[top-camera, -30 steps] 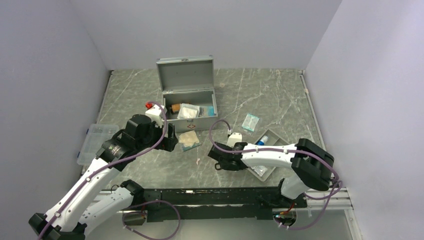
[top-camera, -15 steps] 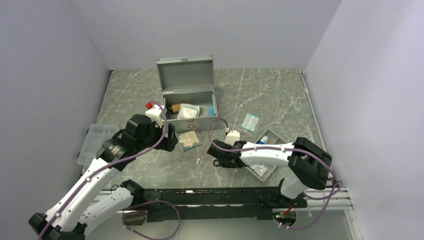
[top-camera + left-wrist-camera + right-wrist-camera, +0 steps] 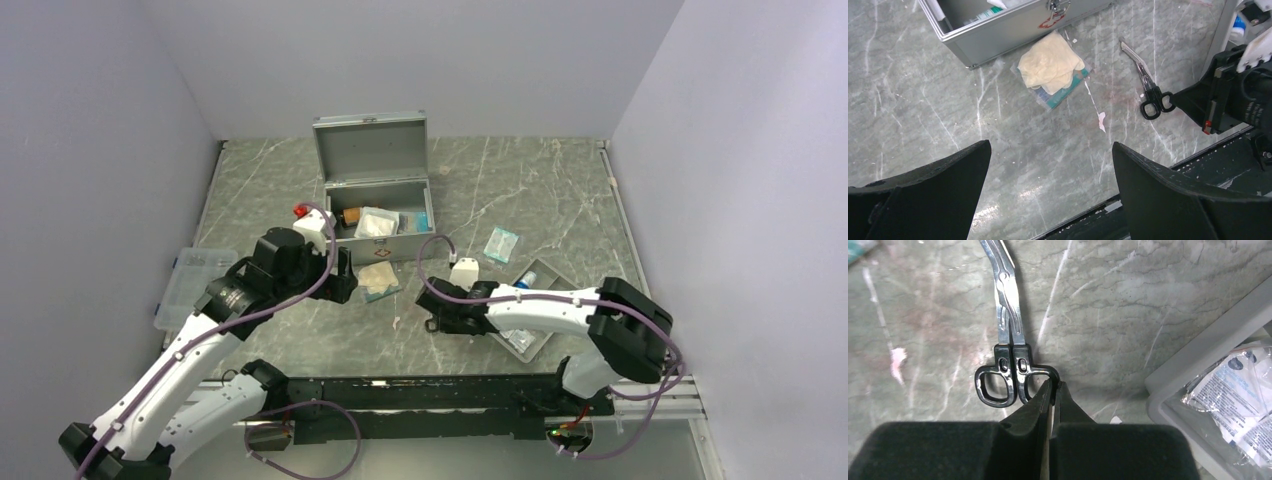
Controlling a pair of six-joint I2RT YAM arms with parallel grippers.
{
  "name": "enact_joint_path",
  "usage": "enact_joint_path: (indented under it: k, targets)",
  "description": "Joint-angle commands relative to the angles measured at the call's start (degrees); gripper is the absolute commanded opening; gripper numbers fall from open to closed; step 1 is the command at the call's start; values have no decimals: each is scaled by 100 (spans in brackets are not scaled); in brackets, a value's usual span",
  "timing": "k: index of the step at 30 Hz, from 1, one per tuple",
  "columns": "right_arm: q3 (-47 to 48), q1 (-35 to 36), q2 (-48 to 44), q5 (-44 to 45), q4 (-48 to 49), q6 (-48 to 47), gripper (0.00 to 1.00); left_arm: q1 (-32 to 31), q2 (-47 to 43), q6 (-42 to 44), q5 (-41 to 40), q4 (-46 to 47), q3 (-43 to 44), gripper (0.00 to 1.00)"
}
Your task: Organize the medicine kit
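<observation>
The medicine kit (image 3: 381, 248) stands open at the table's middle back, lid up, with packets inside; its front wall (image 3: 1013, 31) also shows in the left wrist view. Black-handled scissors (image 3: 1009, 325) lie flat on the marble, blades pointing toward the kit. My right gripper (image 3: 1053, 385) is shut on the rim of the scissors' right handle loop. In the left wrist view the scissors (image 3: 1147, 89) lie just ahead of that gripper. My left gripper (image 3: 1050, 145) hangs wide open above bare table, near a packet of cream gloves (image 3: 1050, 65) lying before the kit.
A shallow grey divided tray (image 3: 537, 346) with packets and a small bottle sits beneath my right arm; its rim (image 3: 1198, 352) lies close to the scissors. A teal packet (image 3: 501, 243) lies behind it. A clear plastic box (image 3: 185, 285) stands at the left edge.
My right gripper has closed from partly open onto the scissors' handle loop, edging slightly left. The left arm has stayed still and open.
</observation>
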Motion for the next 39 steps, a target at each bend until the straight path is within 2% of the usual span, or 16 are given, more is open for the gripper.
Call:
enact_joint_path:
  k: [1,6,18,23,24,28,30,32,39]
  targets:
    - [-18,3,-621,65,139,-153,0,30,153,-124,359,136,220,99]
    - [-304,30,-1154,57,339,-293,0,26,354,-345,926,248,346,99]
    - [-621,51,-1841,41,619,-524,0,-34,1171,-1081,2653,1346,2,99]
    - [-631,44,-1854,-41,645,-642,0,-184,1453,-1222,2730,1502,-94,99]
    - [-615,42,-1802,-117,668,-654,2,-221,1493,-1235,2710,1486,-92,99]
    - [-713,45,-1569,-475,942,-506,38,-308,1551,-1286,2643,1526,-175,99]
    - [-758,49,-1427,-598,1100,-404,50,-319,1552,-1295,2574,1483,-216,99]
    - [-749,47,-1278,-709,1229,-320,52,-319,1525,-1288,2437,1384,-252,99]
    - [-465,245,-698,-938,1241,-156,52,-315,1066,-1180,1828,918,-193,99]
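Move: The right hand's shut fingers are at the outer edge of the scissors' right loop; the scissors' middle lies about 5 cm ahead, 3 cm left and 1 cm below. From that hand the grey tray is some 18 cm right and 2 cm ahead, the glove packet 16 cm left and 9 cm ahead, both a little below. From the open left hand the scissors lie about 18 cm right, 1 cm ahead and 18 cm down; the glove packet is 6 cm right, 5 cm ahead, 18 cm down. Upward first: the right hand rises some 5.5 cm with its fingers shut from its pinch on the scissors' right loop, then opens about halfway and sinks back, veering left and towards its base, until the fingertips hang just above that loop, one on each side. Meanwhile the left hand, still wide open, swings about 9 cm right towards the scissors, sinking and tilting down. ##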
